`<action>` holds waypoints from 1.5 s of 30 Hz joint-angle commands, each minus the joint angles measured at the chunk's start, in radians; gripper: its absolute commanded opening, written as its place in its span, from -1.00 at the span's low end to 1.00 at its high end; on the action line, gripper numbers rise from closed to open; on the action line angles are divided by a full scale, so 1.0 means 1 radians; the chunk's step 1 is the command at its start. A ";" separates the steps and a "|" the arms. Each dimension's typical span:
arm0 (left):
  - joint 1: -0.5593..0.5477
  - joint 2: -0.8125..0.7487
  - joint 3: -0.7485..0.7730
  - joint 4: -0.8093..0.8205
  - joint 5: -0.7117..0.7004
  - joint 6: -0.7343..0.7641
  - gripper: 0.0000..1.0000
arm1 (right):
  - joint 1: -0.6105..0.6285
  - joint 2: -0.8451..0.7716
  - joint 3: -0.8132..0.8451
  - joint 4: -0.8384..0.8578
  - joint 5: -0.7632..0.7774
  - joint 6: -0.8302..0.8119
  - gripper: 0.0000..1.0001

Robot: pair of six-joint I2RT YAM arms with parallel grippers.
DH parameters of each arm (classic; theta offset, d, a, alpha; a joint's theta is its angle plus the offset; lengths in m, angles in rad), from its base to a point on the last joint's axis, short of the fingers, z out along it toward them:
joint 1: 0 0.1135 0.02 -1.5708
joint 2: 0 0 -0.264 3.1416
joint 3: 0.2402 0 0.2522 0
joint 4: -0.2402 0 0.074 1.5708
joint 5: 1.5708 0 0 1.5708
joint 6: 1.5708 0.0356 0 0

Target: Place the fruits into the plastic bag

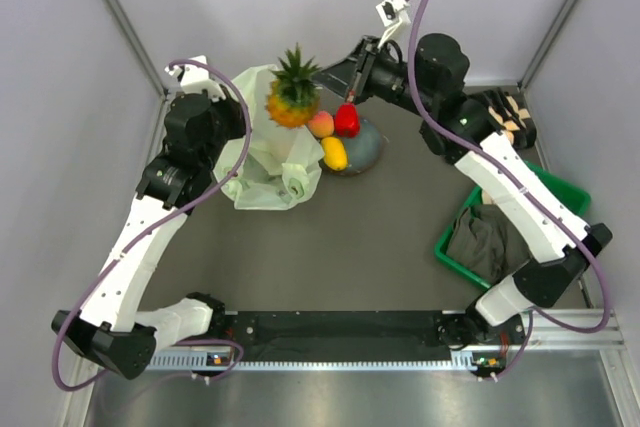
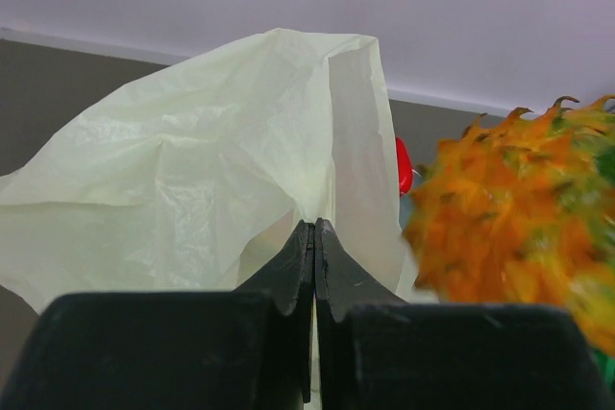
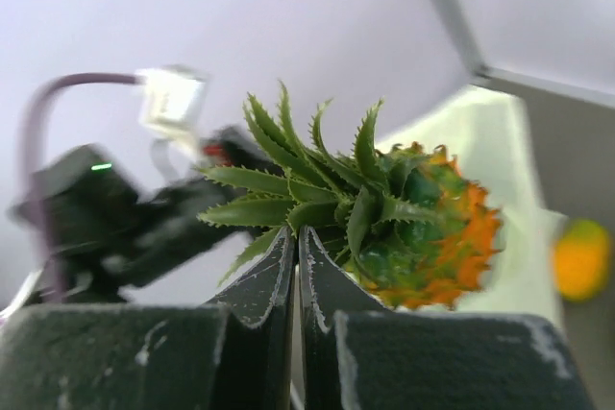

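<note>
The orange pineapple (image 1: 292, 102) (image 2: 519, 218) (image 3: 423, 228) hangs in the air over the plastic bag's right side. My right gripper (image 1: 335, 75) (image 3: 296, 232) is shut on a leaf of its green crown. The pale green plastic bag (image 1: 262, 162) (image 2: 192, 170) (image 3: 480, 132) lies at the back left, one edge lifted. My left gripper (image 1: 244, 105) (image 2: 314, 228) is shut on that edge and holds it up. A yellow-red peach (image 1: 320, 124), a red round fruit (image 1: 346, 119) (image 2: 404, 165) and a yellow piece (image 1: 335, 152) (image 3: 581, 256) rest on the grey plate (image 1: 368, 145).
A green basket (image 1: 565, 195) holding dark clothes (image 1: 488, 239) stands at the right. More dark cloth (image 1: 508, 115) lies in the back right corner. Grey walls and metal posts close in the back and sides.
</note>
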State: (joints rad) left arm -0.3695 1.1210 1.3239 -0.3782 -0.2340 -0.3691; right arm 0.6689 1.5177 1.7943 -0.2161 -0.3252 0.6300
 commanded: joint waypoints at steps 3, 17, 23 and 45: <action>0.000 -0.023 0.032 0.018 0.041 -0.051 -1.00 | 0.104 0.048 0.105 0.129 -0.092 0.007 -1.00; 0.000 -0.070 0.014 0.035 0.024 -0.091 -1.00 | 0.116 0.223 0.034 0.029 -0.129 -0.049 -1.00; 0.001 -0.055 0.017 0.048 0.044 -0.100 -1.00 | 0.129 0.281 0.043 -0.009 -0.101 -0.090 -1.00; 0.001 -0.050 0.003 0.059 0.102 -0.137 -1.00 | 0.161 0.492 0.082 0.104 0.161 -0.112 -1.00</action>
State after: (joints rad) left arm -0.3687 1.0763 1.3239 -0.3737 -0.1452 -0.4885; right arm 0.8043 2.0113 1.8553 -0.2611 -0.2375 0.4961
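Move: The right hand holds the pineapple by its crown. The bag's middle lies about 12 cm to its left, 4 cm ahead and 28 cm below. In the bowl area, the mango is some 11 cm ahead and 4 cm right, the peach 16 cm straight ahead, and the red fruit 17 cm ahead and 7 cm right, all about 40 cm lower. From the left hand gripping the rim, the bag's middle is 4 cm left, 2 cm back and 19 cm down. Swinging left, back and up about 5 cm at first, the right hand then sinks nearly 30 cm into the bag, easing briefly halfway, while drifting farther left and about 10 cm forward again; its fingers tip down some 25 degrees and stay shut on the crown. The left hand keeps its pinch on the rim, lifting and drawing back a little. ##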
